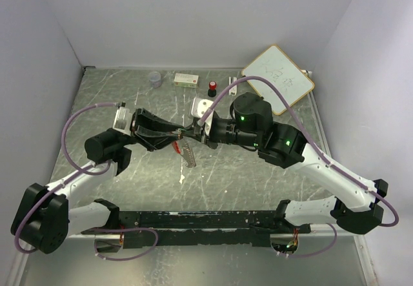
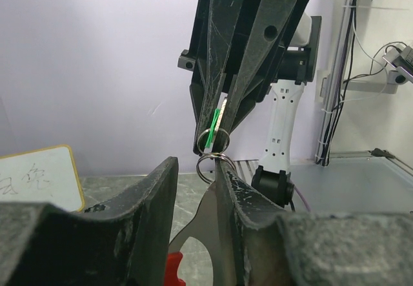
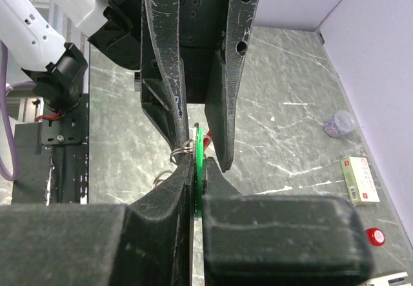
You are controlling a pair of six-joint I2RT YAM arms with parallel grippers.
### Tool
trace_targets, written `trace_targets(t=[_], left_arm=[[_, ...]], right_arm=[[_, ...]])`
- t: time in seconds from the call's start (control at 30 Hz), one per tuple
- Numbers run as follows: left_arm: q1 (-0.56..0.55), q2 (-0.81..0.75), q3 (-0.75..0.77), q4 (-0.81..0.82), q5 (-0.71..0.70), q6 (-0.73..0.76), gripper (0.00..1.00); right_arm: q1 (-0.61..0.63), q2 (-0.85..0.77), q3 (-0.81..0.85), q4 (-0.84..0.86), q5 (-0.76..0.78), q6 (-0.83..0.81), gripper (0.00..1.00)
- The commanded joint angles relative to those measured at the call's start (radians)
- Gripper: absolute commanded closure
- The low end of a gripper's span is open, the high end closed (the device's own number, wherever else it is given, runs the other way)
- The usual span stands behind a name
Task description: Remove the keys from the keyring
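Note:
Both grippers meet above the table's middle. My right gripper (image 1: 197,131) (image 3: 200,163) is shut on the bright green key (image 3: 201,149) (image 2: 215,118), held edge-on between its pads. Small wire rings (image 2: 213,160) (image 3: 183,148) link it to the rest. My left gripper (image 1: 175,133) (image 2: 195,170) is open. A silver key blade (image 2: 210,234) lies against its right finger, with a gap to the left finger. The red key (image 1: 175,146) (image 2: 173,266) dangles below. The silver key hangs down toward the table.
At the back stand a small clear cup (image 1: 155,78), a white box (image 1: 186,79) and a red-and-black knob (image 1: 211,91). A whiteboard (image 1: 279,79) leans at the back right. Walls close in on the left, back and right.

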Motion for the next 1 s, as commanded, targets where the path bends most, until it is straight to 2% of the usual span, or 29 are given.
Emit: trace_targets(t=[0.0, 0.07, 0.2, 0.37, 0.47, 0.97], left_arm=[[-0.013, 0.003, 0.016, 0.274, 0.009, -0.015, 0.58], [-0.012, 0.009, 0.019, 0.274, 0.004, -0.02, 0.61], [-0.013, 0.037, 0.033, 0.274, 0.002, -0.042, 0.76], [-0.013, 0.062, 0.051, 0.274, 0.006, -0.05, 0.81], [-0.013, 0.056, 0.047, 0.274, 0.002, -0.032, 0.92], [0.041, 0.16, 0.064, 0.26, -0.049, -0.021, 0.93]], right_arm=[[0.001, 0.021, -0.005, 0.079, 0.036, -0.017, 1.0], [0.0, 0.03, -0.003, 0.081, 0.044, -0.019, 1.0], [0.0, 0.044, 0.002, 0.079, 0.053, -0.019, 1.0], [0.001, 0.055, 0.002, 0.074, 0.069, -0.019, 1.0], [0.0, 0.058, 0.001, 0.079, 0.08, -0.023, 1.0], [0.0, 0.049, 0.037, 0.056, 0.091, -0.029, 1.0]])
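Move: Just beyond the left fingertips is the keyring, about 2 cm to the left hand's right and 1 cm above its hand point. The grey red-handled piece hangs from it, its middle some 6 cm below the left hand and 2 cm to the right; the green tag is about 4 cm right and 2 cm up. From the right hand, which already grips the green tag, the keyring lies roughly 3 cm left and 1 cm down. Closing from partly open to nearly shut, the left fingers pinch the keyring end from front and back while the right keeps its grip on the green tag. Both hands travel forward together by about 4 cm, sinking some 2 cm, the right turning about 10 degrees clockwise and the left tilting slightly. ##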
